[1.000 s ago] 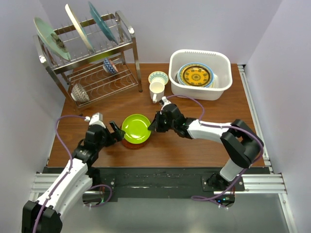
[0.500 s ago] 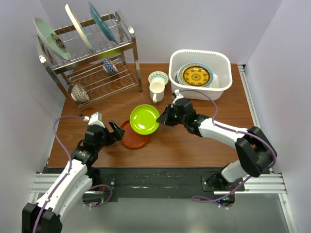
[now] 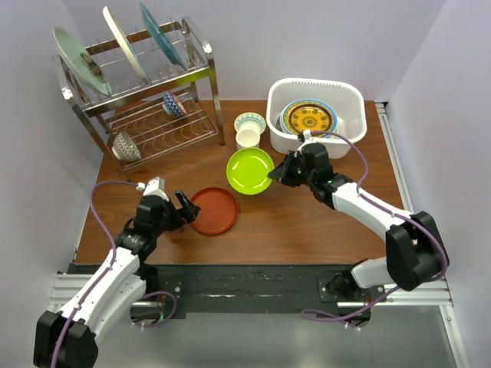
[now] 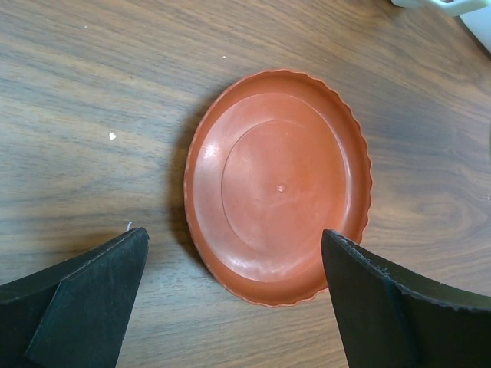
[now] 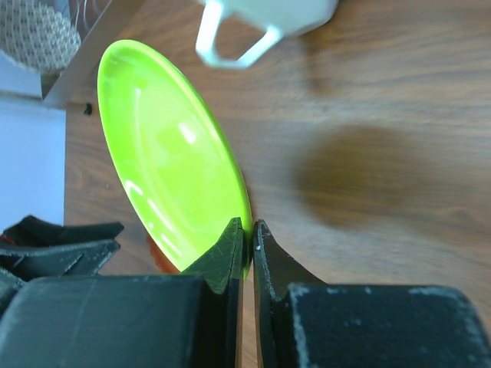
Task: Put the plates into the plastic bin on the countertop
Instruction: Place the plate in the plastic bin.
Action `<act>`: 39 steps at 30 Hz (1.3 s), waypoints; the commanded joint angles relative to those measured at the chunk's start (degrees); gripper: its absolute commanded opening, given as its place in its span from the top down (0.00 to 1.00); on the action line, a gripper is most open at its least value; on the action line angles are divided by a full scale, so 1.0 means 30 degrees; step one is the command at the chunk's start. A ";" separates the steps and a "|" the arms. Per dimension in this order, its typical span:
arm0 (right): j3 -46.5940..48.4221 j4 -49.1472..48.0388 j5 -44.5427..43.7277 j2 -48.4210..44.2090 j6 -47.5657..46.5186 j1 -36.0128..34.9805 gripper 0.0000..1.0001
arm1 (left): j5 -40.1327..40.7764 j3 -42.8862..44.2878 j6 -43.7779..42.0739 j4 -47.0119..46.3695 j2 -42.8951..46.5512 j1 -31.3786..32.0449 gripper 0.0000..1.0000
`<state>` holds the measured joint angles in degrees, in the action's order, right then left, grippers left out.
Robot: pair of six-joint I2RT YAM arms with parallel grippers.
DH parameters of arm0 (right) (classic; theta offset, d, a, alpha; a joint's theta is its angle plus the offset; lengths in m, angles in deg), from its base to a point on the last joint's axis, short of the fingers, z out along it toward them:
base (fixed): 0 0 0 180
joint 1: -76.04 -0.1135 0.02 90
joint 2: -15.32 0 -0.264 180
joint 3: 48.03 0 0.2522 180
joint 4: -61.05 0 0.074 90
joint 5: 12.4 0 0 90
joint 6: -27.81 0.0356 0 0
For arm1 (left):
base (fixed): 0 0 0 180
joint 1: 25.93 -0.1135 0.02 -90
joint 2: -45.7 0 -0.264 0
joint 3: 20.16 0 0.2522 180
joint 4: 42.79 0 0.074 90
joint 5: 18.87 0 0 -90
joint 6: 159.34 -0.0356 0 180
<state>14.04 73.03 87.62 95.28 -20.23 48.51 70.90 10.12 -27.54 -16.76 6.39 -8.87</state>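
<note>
My right gripper is shut on the rim of a lime green plate, holding it in the air above the countertop, left of the white plastic bin. Inside the bin lies a yellow patterned plate on top of a blue-rimmed one. A red-orange plate lies flat on the countertop. My left gripper is open just left of it, its fingers either side of the plate's near edge without touching.
A white mug and a small patterned bowl stand between the rack and the bin, close behind the held plate. A metal dish rack at the back left holds three plates on edge and two small bowls.
My right gripper has lifted the lime green plate off the red-orange plate and carried it up and right toward the bin. The left arm has barely moved.
</note>
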 commanded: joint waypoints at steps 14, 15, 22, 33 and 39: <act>0.3406 0.1209 0.1932 -0.0054 -0.0919 0.4016 1.00 | -0.1095 -0.0113 -0.0106 -0.1688 -0.0578 -0.0003 0.00; 0.3465 0.0977 0.2368 0.0179 -0.0889 0.4252 1.00 | -0.1211 -0.0143 -0.0135 -0.1718 -0.0578 -0.0003 0.00; 0.4225 0.0682 0.3484 0.1001 -0.0333 0.5893 1.00 | -0.1300 -0.0201 -0.0164 -0.1835 -0.0666 -0.0003 0.00; 0.5864 -0.0725 0.5360 0.2670 0.1191 0.8794 1.00 | -0.1564 -0.0436 -0.0164 -0.2069 -0.0872 -0.0003 0.00; 0.6979 -0.1075 0.5828 0.3930 0.1833 1.0053 1.00 | -0.1652 -0.0524 -0.0135 -0.2245 -0.1047 -0.0003 0.00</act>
<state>30.76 73.99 101.65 106.04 -17.48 76.61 66.79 8.89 -27.52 -20.89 3.49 -8.87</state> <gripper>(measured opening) 0.051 0.997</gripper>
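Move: The right hand already holds the green plate by its edge; the plastic bin's middle lies some 20 cm ahead, 16 cm to its right and 8 cm below. The yellow plate inside sits about 20 cm ahead and 13 cm right. The mug stands roughly 13 cm ahead and 9 cm left, with the small bowl 7 cm beyond the mug. From the left hand, the bin is about 31 cm ahead and 45 cm right, near its height. The right hand carries the pinched green plate about 20 cm right and forward over the bin, rising some 5 cm. ##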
